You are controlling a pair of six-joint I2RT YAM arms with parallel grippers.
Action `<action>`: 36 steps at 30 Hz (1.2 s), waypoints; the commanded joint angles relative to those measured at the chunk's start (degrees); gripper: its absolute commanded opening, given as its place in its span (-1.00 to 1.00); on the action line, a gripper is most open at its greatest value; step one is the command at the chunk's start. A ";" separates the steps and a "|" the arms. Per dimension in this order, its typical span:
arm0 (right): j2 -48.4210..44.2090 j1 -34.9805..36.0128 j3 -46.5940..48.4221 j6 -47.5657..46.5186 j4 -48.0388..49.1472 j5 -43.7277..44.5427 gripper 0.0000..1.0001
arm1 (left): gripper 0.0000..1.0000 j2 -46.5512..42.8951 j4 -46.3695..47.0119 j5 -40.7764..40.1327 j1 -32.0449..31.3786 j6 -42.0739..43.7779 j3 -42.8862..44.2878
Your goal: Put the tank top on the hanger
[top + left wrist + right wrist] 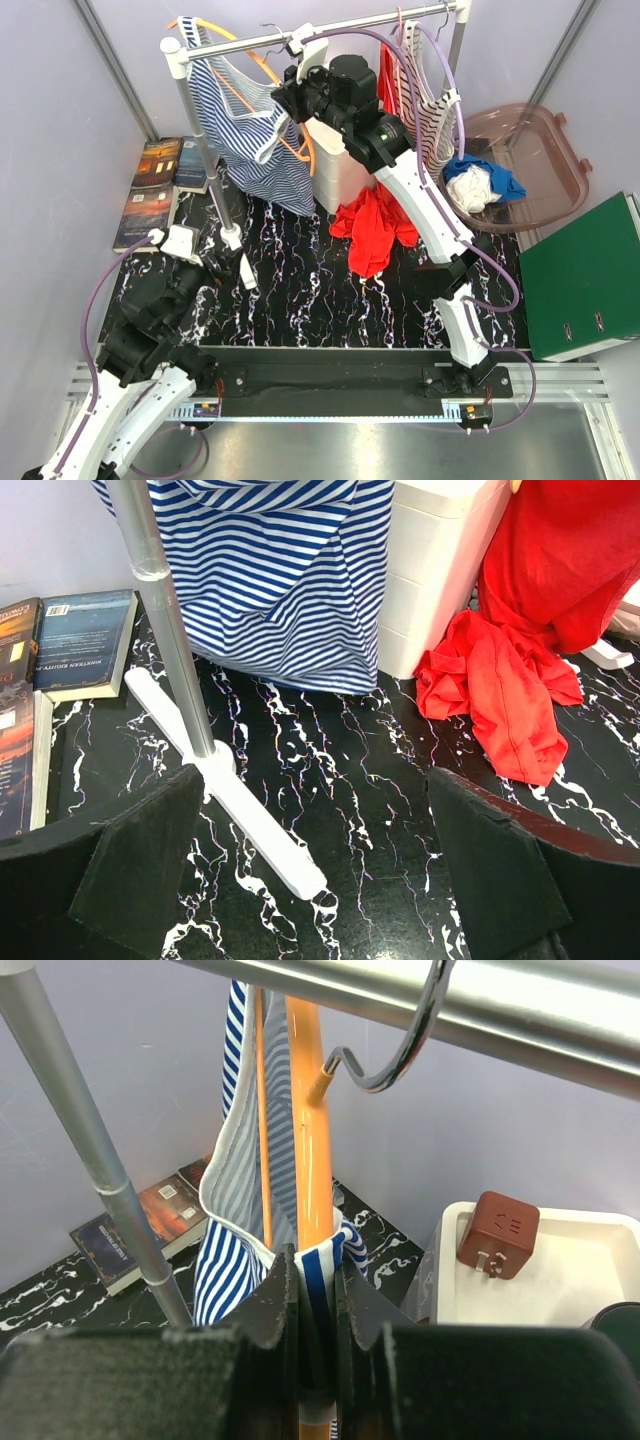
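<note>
The navy-and-white striped tank top point(245, 130) hangs from the orange hanger point(308, 150) at the left end of the rack's rail. The hanger's metal hook point(400, 1050) sits over the rail. My right gripper point(283, 105) is raised to the hanger's near shoulder. In the right wrist view, my right gripper point(315, 1260) is shut on the tank top's strap point(325, 1270), which is wrapped over the orange hanger arm point(310, 1140). My left gripper point(222, 262) is well above the black marbled table by the rack's foot. In the left wrist view, my left gripper point(315, 780) is wide open and holds nothing, with the tank top's hem point(280, 580) ahead.
The rack's pole point(160, 610) and white foot point(240, 810) are just ahead of the left gripper. A red garment point(375, 225) hangs from the rail beside a white box point(340, 165). A dark-red striped top point(430, 110) hangs at the rail's right end. Also around: basket point(545, 150), green box point(585, 275), books point(160, 185).
</note>
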 commanded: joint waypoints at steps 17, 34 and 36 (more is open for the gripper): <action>-1.12 -0.74 -3.32 4.41 4.62 -0.39 -1.00 | 0.98 -0.94 0.96 1.08 0.28 -0.25 0.97; -5.34 -0.91 -7.28 6.52 4.62 -3.11 0.03 | 0.98 -1.38 1.05 1.08 0.28 -0.16 0.97; -6.04 -0.82 -7.98 6.52 4.70 -3.29 0.22 | 0.98 -1.21 0.96 1.17 0.28 -0.07 0.97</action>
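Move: The hanger with the tank top on it is already in the right hand's grip, its hook reaching over the rail; the stretch of rail it goes to lies about 7 cm ahead, 6 cm left and 9 cm above. The left post's top is some 20 cm left and 5 cm ahead; the brown box lies roughly 20 cm ahead, 5 cm left and 18 cm lower. From the idle left hand, that rail spot is some 30 cm ahead, 7 cm right and 27 cm higher. The hanger, tank top and all, is lowered about 3 cm by the right hand to bring its hook down onto the rail, with a nudge forward and left of roughly 1 cm and a slight downward tip of the fingers. Near the end the fingers open from nearly shut to about half, loosening their grip on the strap-covered shoulder of the hanger, which still lies between them. ##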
